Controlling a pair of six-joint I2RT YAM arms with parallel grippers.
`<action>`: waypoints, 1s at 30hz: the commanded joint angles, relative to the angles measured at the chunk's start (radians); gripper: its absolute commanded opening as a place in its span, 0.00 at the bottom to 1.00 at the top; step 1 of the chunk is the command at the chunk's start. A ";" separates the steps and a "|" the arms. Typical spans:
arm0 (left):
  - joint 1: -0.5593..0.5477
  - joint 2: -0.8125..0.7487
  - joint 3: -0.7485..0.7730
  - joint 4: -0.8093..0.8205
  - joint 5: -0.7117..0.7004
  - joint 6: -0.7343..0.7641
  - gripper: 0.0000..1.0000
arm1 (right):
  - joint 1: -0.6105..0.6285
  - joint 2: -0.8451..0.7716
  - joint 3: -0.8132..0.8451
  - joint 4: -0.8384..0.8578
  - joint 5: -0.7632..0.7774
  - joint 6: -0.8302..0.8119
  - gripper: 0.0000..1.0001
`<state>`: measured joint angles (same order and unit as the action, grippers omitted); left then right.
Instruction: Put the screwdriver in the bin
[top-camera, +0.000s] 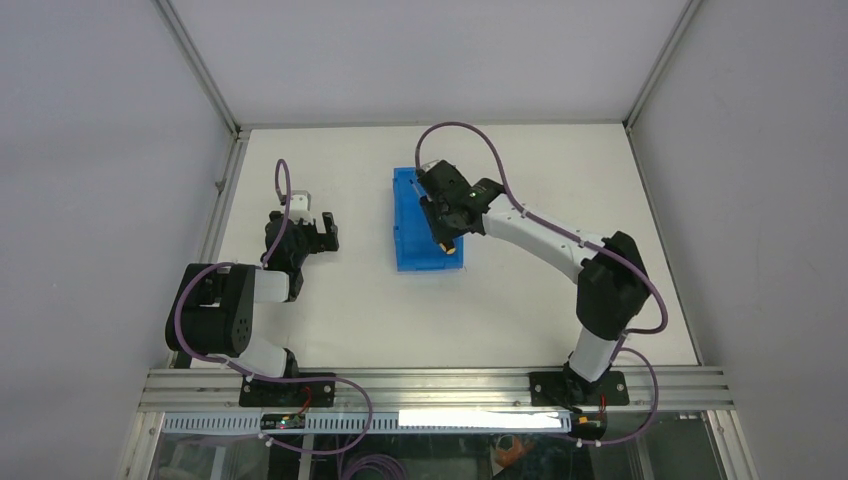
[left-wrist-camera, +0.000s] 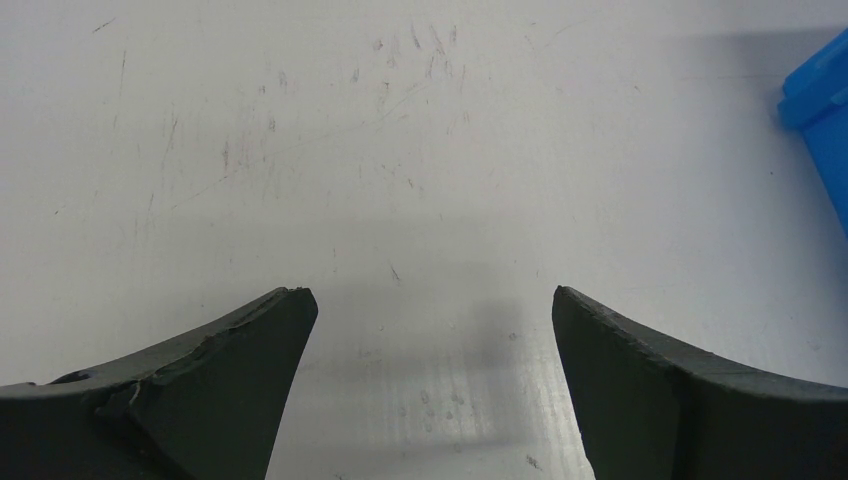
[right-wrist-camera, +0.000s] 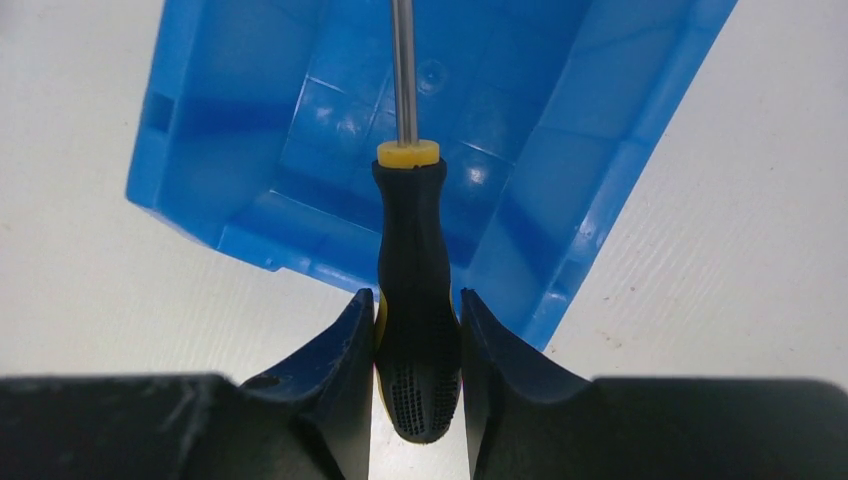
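Observation:
The screwdriver (right-wrist-camera: 415, 260), black-handled with a yellow collar, points its metal shaft down into the blue bin (right-wrist-camera: 250, 130). Its handle crosses the bin's near wall, and the butt end sticks out over the table. My right gripper (right-wrist-camera: 415, 295) is closed on the handle, its fingers pressing it from both sides. In the top view the right gripper (top-camera: 443, 222) hangs over the bin (top-camera: 410, 250), with the screwdriver's (top-camera: 447, 242) yellow end at the near right corner. My left gripper (top-camera: 325, 228) is open over bare table to the left of the bin.
The left wrist view shows scratched white table between the open left gripper (left-wrist-camera: 435, 295) fingers and one corner of the bin (left-wrist-camera: 820, 110) at the right edge. Aluminium frame rails border the table on all sides.

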<state>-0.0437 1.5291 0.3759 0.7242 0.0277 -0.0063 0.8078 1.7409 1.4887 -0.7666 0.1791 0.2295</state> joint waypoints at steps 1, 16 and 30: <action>0.011 -0.033 0.030 0.029 0.010 -0.011 0.99 | 0.002 0.019 -0.018 0.120 0.024 0.007 0.10; 0.011 -0.032 0.030 0.029 0.010 -0.011 0.99 | 0.029 0.139 -0.009 0.181 0.141 0.066 0.60; 0.010 -0.032 0.030 0.029 0.011 -0.011 0.99 | 0.048 -0.080 0.014 0.069 0.344 0.098 0.97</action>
<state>-0.0437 1.5291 0.3775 0.7242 0.0277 -0.0078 0.8555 1.8328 1.4921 -0.6823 0.3790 0.3099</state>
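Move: The right hand still has the screwdriver by its handle, shaft pointing forward and to the left. The bin it is going to has its middle about 6 cm ahead, 2 cm to the left and 9 cm below, so the hand is already over its near part. No other loose thing stands close by. From the idle left hand, the bin's middle lies some 29 cm to the right and 2 cm ahead, at about the same height. Lower the right gripper about 5.5 cm into the near part of the bin, easing it some 2 cm forward and a little to the left, with the screwdriver still pinched. Near the bottom, start opening the fingers and hold there to let go of the handle. Then lift about 3 cm while opening nearly all the way. ##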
